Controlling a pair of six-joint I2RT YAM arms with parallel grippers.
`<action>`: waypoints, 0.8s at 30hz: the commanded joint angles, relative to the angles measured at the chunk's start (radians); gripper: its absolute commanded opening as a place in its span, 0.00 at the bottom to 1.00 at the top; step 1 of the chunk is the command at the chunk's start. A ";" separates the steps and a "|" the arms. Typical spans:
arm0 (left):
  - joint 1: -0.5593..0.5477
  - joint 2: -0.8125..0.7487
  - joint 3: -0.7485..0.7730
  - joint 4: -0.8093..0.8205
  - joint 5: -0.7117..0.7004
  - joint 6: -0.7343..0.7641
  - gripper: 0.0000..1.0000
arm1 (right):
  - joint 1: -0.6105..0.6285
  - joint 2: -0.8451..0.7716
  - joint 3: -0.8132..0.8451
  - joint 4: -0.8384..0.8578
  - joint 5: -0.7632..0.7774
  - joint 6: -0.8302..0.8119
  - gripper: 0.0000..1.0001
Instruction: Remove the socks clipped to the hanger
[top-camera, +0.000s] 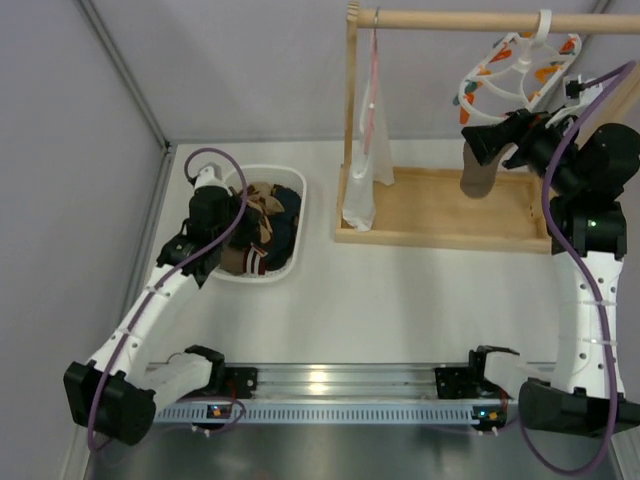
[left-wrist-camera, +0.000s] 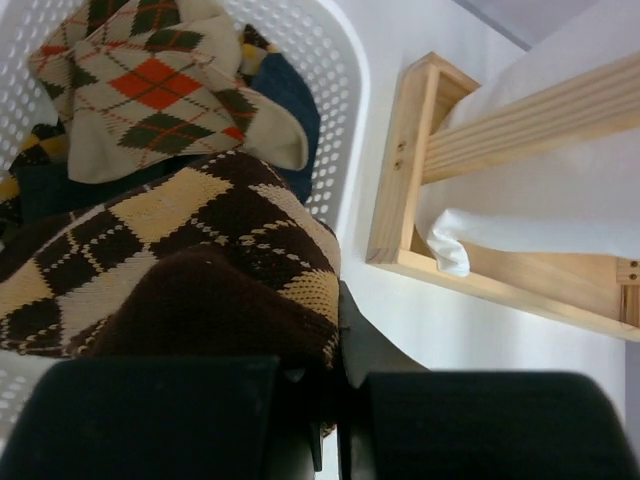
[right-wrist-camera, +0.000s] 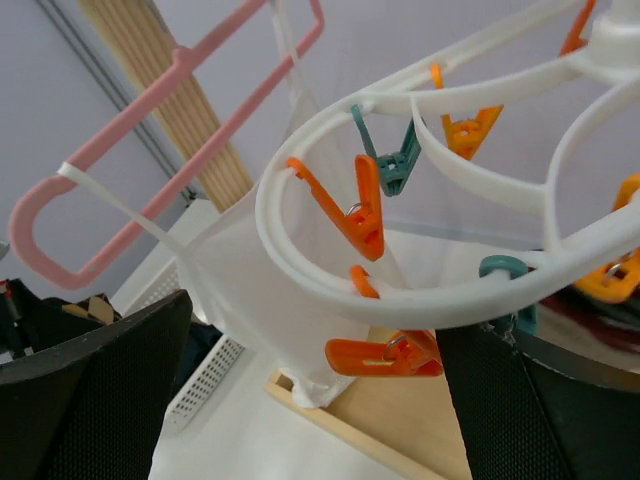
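The white ring hanger (top-camera: 515, 75) with orange and teal clips hangs from the wooden rail. One taupe sock (top-camera: 480, 172) still hangs from it. My right gripper (top-camera: 492, 140) is open beside that sock; in the right wrist view its fingers (right-wrist-camera: 90, 390) straddle the hanger ring (right-wrist-camera: 300, 270) and an orange clip (right-wrist-camera: 385, 355). My left gripper (top-camera: 228, 215) is over the white basket (top-camera: 298, 205), shut on the brown-and-tan argyle sock (left-wrist-camera: 190, 260). Other socks lie in the basket, among them a tan argyle one (left-wrist-camera: 150, 90) and a navy one (left-wrist-camera: 292, 92).
A white cloth bag (top-camera: 362, 170) hangs from a thin pink hanger (right-wrist-camera: 150, 140) on the same rail. The wooden rack base (top-camera: 440, 210) lies under it, with its post (top-camera: 352, 90) at the left. Grey walls close in the left side and the back.
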 joint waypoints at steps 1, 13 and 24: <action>0.110 0.040 -0.027 0.014 0.226 0.002 0.00 | -0.003 -0.039 0.087 -0.002 -0.048 -0.064 0.99; 0.170 0.205 -0.098 0.056 0.193 -0.014 0.10 | -0.001 -0.086 0.064 -0.090 0.002 -0.179 0.99; 0.172 0.154 -0.139 0.069 0.105 -0.019 0.71 | -0.003 -0.150 -0.027 -0.050 -0.233 -0.111 0.99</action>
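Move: The left hand holds the brown-and-tan argyle sock over the white basket, whose middle lies roughly 5 cm ahead, 2 cm left and 18 cm below. The navy socks lie 7 cm ahead and 5 cm right, the frame's left end 11 cm ahead, 21 cm right. From the empty right hand, the last taupe sock hangs about 3 cm ahead, 2 cm right and 8 cm below; the white hanger's middle is 9 cm ahead, 6 cm right, 5 cm above. Keeping its pinch on the argyle sock, the left hand sinks about 12 cm into the basket, edging slightly left as the fingers tip down some 20 degrees; near the bottom they spread to about two-thirds open and let go. The right hand, jaws still wide, first lifts a little, then backs off about 5 cm from the hanger, sinking again. ##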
